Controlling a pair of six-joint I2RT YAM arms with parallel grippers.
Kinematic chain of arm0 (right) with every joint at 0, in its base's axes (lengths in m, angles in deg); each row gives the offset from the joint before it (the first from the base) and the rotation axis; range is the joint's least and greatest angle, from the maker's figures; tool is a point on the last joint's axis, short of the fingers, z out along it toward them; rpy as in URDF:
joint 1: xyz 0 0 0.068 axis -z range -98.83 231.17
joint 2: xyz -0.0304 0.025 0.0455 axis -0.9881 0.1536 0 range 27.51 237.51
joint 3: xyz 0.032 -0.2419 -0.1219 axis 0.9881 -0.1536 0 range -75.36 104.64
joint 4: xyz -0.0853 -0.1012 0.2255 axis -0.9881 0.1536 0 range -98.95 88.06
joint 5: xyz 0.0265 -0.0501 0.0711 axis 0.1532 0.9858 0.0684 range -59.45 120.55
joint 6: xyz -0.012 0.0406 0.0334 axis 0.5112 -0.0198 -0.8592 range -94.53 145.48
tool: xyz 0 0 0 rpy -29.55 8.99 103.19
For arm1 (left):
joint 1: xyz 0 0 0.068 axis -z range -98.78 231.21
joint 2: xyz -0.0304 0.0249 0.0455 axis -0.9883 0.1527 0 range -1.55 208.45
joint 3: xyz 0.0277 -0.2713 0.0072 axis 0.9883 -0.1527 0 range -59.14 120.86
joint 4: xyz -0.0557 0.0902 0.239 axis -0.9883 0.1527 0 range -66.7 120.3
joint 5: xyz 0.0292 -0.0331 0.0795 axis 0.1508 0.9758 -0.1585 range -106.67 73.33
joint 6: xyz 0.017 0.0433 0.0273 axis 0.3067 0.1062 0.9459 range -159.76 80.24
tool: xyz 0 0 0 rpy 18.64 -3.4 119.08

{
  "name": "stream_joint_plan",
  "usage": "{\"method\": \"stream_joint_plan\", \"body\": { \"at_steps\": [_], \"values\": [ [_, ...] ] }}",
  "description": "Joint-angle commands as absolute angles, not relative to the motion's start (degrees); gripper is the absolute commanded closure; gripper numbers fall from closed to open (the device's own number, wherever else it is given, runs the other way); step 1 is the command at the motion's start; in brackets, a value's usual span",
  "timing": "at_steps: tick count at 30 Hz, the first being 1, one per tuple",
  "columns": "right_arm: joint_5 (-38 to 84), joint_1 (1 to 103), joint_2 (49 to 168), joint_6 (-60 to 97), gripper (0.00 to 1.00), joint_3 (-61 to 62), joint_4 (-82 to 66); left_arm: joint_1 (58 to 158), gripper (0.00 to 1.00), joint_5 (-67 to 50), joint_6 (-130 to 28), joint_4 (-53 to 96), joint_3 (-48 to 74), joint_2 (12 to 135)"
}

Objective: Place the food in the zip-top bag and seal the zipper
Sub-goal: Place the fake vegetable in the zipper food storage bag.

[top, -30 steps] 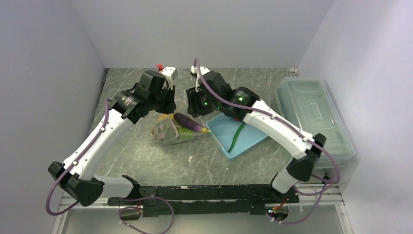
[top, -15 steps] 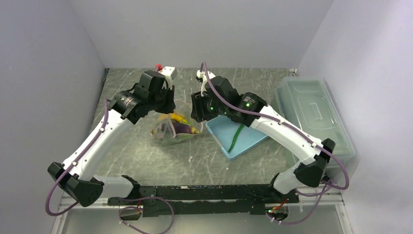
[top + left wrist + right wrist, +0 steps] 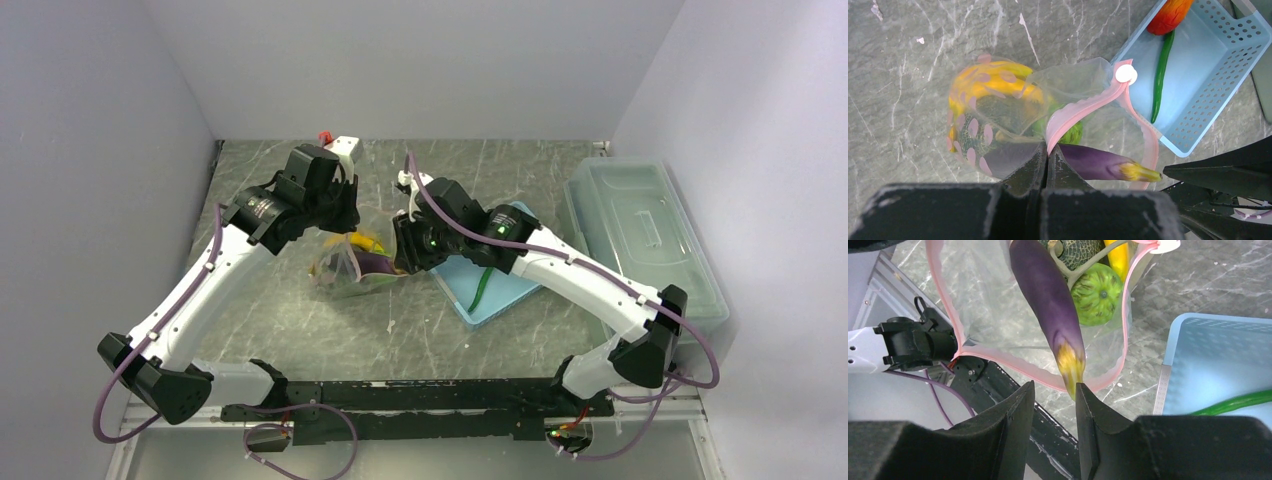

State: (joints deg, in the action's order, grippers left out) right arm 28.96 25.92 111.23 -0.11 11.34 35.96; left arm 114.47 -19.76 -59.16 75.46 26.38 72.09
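The clear zip-top bag [image 3: 1083, 95] lies on the table, its mouth facing the right arm. My left gripper [image 3: 1047, 150] is shut on the pink zipper [image 3: 1083, 107] and holds the mouth open. Inside are the yellow banana [image 3: 993, 82], the netted melon [image 3: 973, 135], a green vegetable [image 3: 1096, 294] and the purple eggplant [image 3: 1045, 295]. The eggplant's yellow tip pokes out of the mouth. My right gripper [image 3: 1055, 400] is open just behind that tip. The orange carrot [image 3: 1170, 15] and the long green pod [image 3: 1160, 75] lie in the blue basket [image 3: 1218, 65].
The large clear lidded box [image 3: 645, 240] stands at the right wall. A small white and red part [image 3: 340, 143] sits on the left arm's wrist. The blue basket [image 3: 510, 290] lies right of the bag, under the right arm.
My right gripper carried the eggplant left into the bag's mouth and closed a little. The eggplant now lies mostly inside. The left gripper has kept its hold.
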Motion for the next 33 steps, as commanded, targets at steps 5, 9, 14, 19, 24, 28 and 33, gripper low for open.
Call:
{"method": "stream_joint_plan", "body": {
  "at_steps": [5,9,14,19,24,28,33],
  "values": [
    [32.64,25.53,112.14,-2.21,0.55,10.66,32.76,114.65,1.00,-20.53,-60.11,75.22,27.48,69.91],
    [33.07,25.53,113.75,-1.72,0.52,11.02,31.56,114.70,1.00,-20.37,-60.15,75.21,27.35,69.80],
    [33.99,25.53,116.59,-1.60,0.52,12.22,31.02,114.77,1.00,-20.43,-60.15,75.46,27.17,69.51],
    [33.71,25.55,118.68,-1.67,0.52,12.25,30.32,114.66,1.00,-20.77,-60.00,75.68,27.18,69.13],
    [31.28,25.53,119.20,-2.22,0.53,11.16,29.37,114.71,1.00,-21.22,-59.97,75.77,26.87,69.11],
    [29.05,25.55,118.52,-3.05,0.54,9.58,28.41,114.75,1.00,-21.37,-60.00,75.50,26.56,69.02],
    [27.58,25.53,118.26,-3.87,0.57,7.97,27.74,114.70,1.00,-21.32,-60.07,75.33,26.72,69.11]
  ]
}}
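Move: The eggplant already slants into the zip-top bag; its middle lies about 6 cm left of the right hand, 3 cm ahead and 7 cm lower, with its yellow stem end just below the fingertips. The green vegetable in the bag is some 6 cm ahead, 5 cm left and 12 cm down; the blue basket's middle is 7 cm ahead, 17 cm right and 15 cm down. From the left hand the eggplant is about 3 cm back, 3 cm right and 8 cm below. The right hand sinks about 6 cm into the open mouth of the bag, drifting some 2 cm forward and 2 cm left along the eggplant's stem end, with barely a tilt of the wrist; its part-open fingers spread slightly on the way, then narrow a little and end with one on each side of the stem end, pressing it inward. The left hand stays almost in place, shut on the bag's pink rim, and keeps the mouth held up. ##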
